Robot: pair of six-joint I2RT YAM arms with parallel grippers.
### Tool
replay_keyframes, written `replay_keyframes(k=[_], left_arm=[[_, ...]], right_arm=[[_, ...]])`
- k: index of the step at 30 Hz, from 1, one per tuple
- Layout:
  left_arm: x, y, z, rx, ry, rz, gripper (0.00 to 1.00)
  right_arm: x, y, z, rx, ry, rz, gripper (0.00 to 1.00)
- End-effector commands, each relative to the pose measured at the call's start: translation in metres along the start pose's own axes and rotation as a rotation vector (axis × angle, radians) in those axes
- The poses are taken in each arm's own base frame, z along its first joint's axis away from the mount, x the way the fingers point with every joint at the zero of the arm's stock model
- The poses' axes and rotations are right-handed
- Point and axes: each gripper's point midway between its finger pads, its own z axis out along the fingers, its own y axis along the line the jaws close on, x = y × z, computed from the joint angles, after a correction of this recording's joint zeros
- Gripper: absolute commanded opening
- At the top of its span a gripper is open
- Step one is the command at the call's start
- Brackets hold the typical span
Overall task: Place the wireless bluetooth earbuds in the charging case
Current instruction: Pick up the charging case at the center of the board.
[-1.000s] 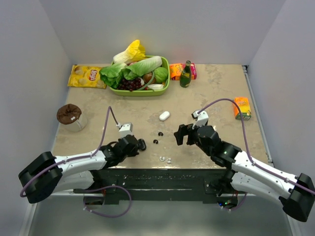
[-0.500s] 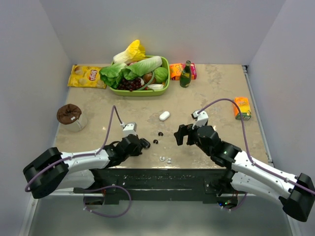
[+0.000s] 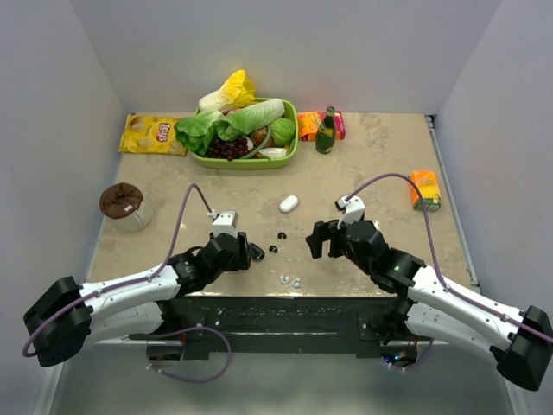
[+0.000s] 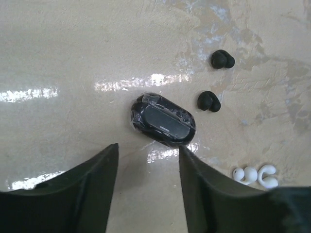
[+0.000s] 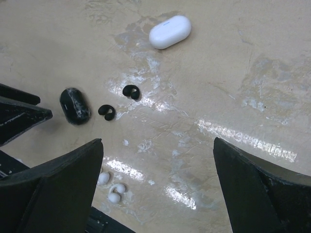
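Note:
A glossy black charging case point(image 4: 163, 120) lies shut on the table just ahead of my left gripper point(image 4: 148, 148), which is open, its right fingertip close to the case's end. Two black earbuds point(image 4: 222, 59) point(image 4: 209, 101) lie to the case's right, and two white earbuds point(image 4: 245, 174) point(image 4: 268, 175) nearer the table's front edge. A white charging case point(image 5: 169, 32) lies shut farther back. My right gripper point(image 5: 158, 143) hangs open over bare table to the right of the earbuds, holding nothing. The top view shows both grippers point(image 3: 256, 253) point(image 3: 315, 239) flanking the black earbuds point(image 3: 282, 235).
At the back stand a green basket point(image 3: 246, 162) of vegetables, a yellow chips bag point(image 3: 151, 134), a dark bottle point(image 3: 326, 130) and orange packets point(image 3: 309, 125). An orange carton point(image 3: 425, 190) sits at the right, a brown-lidded jar point(image 3: 121, 203) at the left.
My left gripper has opened beside the black case, which rests on the table. The left arm rose slightly. The right arm has not moved.

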Motion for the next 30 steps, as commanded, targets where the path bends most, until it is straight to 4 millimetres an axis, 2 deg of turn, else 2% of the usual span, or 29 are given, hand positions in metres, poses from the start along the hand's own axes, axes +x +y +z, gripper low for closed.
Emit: replay_keyframes(k=[1,2,5,6,13,17,21,30], left_arm=[[-0.006,-0.002,-0.001,0.019,-0.014,0.101,0.64],[-0.005,-0.001,0.0,0.023,-0.02,0.13,0.65],[-0.005,-0.001,-0.001,0.045,-0.029,0.173,0.79],[-0.008,-0.003,-0.003,0.048,-0.03,0.176,1.0],[-0.002,-0.011,0.001,0.105,-0.007,0.268,1.0],[0.007,-0.011,0.013,0.074,0.059,0.328,1.0],[0.003,-0.019,0.019,0.058,0.081,0.357,1.0],[0.003,-0.021,0.027,0.03,0.124,0.421,1.0]], right_arm=[[-0.021,0.014,-0.006,-0.056,-0.038,0.008,0.98],[-0.02,0.015,-0.005,-0.059,-0.035,0.004,0.98],[-0.019,0.016,-0.005,-0.063,-0.029,0.002,0.98],[-0.019,0.015,-0.006,-0.062,-0.029,0.002,0.98],[-0.018,0.016,-0.007,-0.071,-0.025,-0.003,0.98],[-0.019,0.019,-0.007,-0.08,-0.022,-0.005,0.98],[-0.02,0.02,-0.006,-0.083,-0.017,-0.007,0.98],[-0.018,0.019,-0.006,-0.08,-0.01,-0.008,0.98]])
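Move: The charging case, black, lies about 3 cm ahead of the left hand, 3 cm to its right and some 4 cm below it. The nearer black earbud is roughly 5 cm to the right of the case and 1 cm farther out, the other black one about 8 cm right and 5 cm farther out. The white earbuds lie some 10 cm right of the case and 9 cm nearer the base. From the right hand, the case is about 18 cm left, 1 cm ahead and 13 cm below. Down and to the right goes the left hand, towards the black charging case, sinking about 2.5 cm after first hovering while its half-open fingers spread fully. Meanwhile the wrist turns clockwise about 15 degrees and rolls its left side up by as much, bringing the fingers to either side of the case's long direction, a late nudge forward included, without a visible grip. ##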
